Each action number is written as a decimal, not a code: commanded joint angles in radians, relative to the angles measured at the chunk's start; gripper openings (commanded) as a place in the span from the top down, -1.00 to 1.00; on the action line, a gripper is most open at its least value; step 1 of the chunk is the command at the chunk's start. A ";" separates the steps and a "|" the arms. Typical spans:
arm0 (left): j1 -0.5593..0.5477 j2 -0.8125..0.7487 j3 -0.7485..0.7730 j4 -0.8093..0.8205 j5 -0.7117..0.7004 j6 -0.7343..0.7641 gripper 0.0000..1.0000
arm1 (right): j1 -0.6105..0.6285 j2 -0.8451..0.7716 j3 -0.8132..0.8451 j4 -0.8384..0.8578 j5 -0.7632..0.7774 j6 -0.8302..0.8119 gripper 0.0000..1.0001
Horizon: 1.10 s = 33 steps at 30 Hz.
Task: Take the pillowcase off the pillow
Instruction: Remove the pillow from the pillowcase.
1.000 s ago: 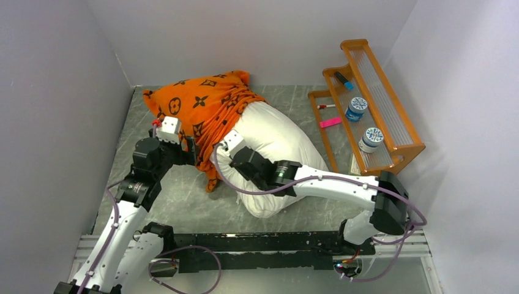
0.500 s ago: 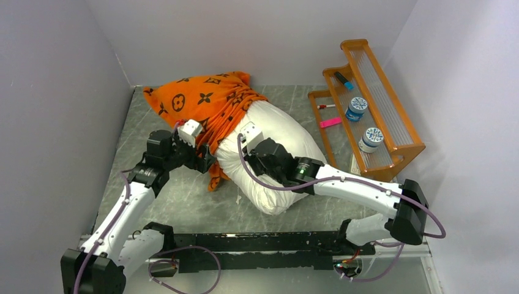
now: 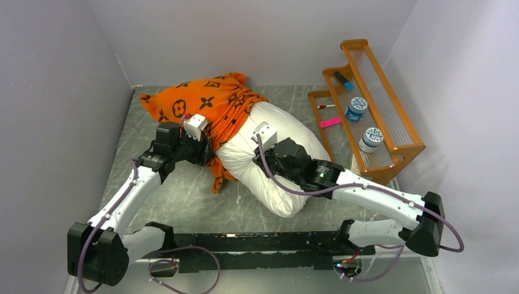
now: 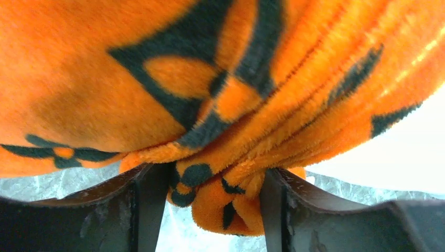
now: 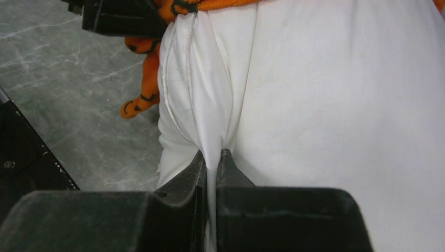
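The orange pillowcase (image 3: 202, 104) with dark motifs covers the far left end of the white pillow (image 3: 278, 196), which lies slantwise across the table. My left gripper (image 3: 209, 154) is at the pillowcase's gathered near edge. In the left wrist view its fingers stand apart with a hanging fold of the pillowcase (image 4: 210, 79) between them, and the left gripper (image 4: 210, 173) is open around it. My right gripper (image 3: 262, 152) lies on the pillow's bare middle. The right wrist view shows the right gripper (image 5: 211, 157) shut on a pinched ridge of the pillow (image 5: 325, 105).
An orange two-step rack (image 3: 392, 131) stands at the right with two white jars (image 3: 370, 139), a marker and a pink item. White walls close in the grey marbled table (image 3: 165, 196) on three sides. The arms' base rail runs along the near edge.
My left arm has moved down and right to the pillowcase's edge, and its jaws have narrowed around the fold. My right arm has drawn the pillow rightward.
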 commanded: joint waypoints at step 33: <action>0.141 0.303 0.475 0.149 -0.728 -0.132 0.90 | -0.013 -0.399 -0.048 -0.186 -0.198 -0.015 1.00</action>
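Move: The pillowcase's bunched edge sits between the left hand's still-open fingers, some 2 cm ahead and 2 cm below. From there its body lies about 15 cm ahead and 5 cm left, and the pillow's middle 20 cm right, 1 cm ahead and 5 cm lower. The bunched edge is roughly 13 cm left of the right hand, 4 cm ahead and 9 cm below; that hand already grips the pillow's white cover. Left fingers pinch the bunched edge and haul forward and up some 10 cm each, right hand drawing pillow up-right. ##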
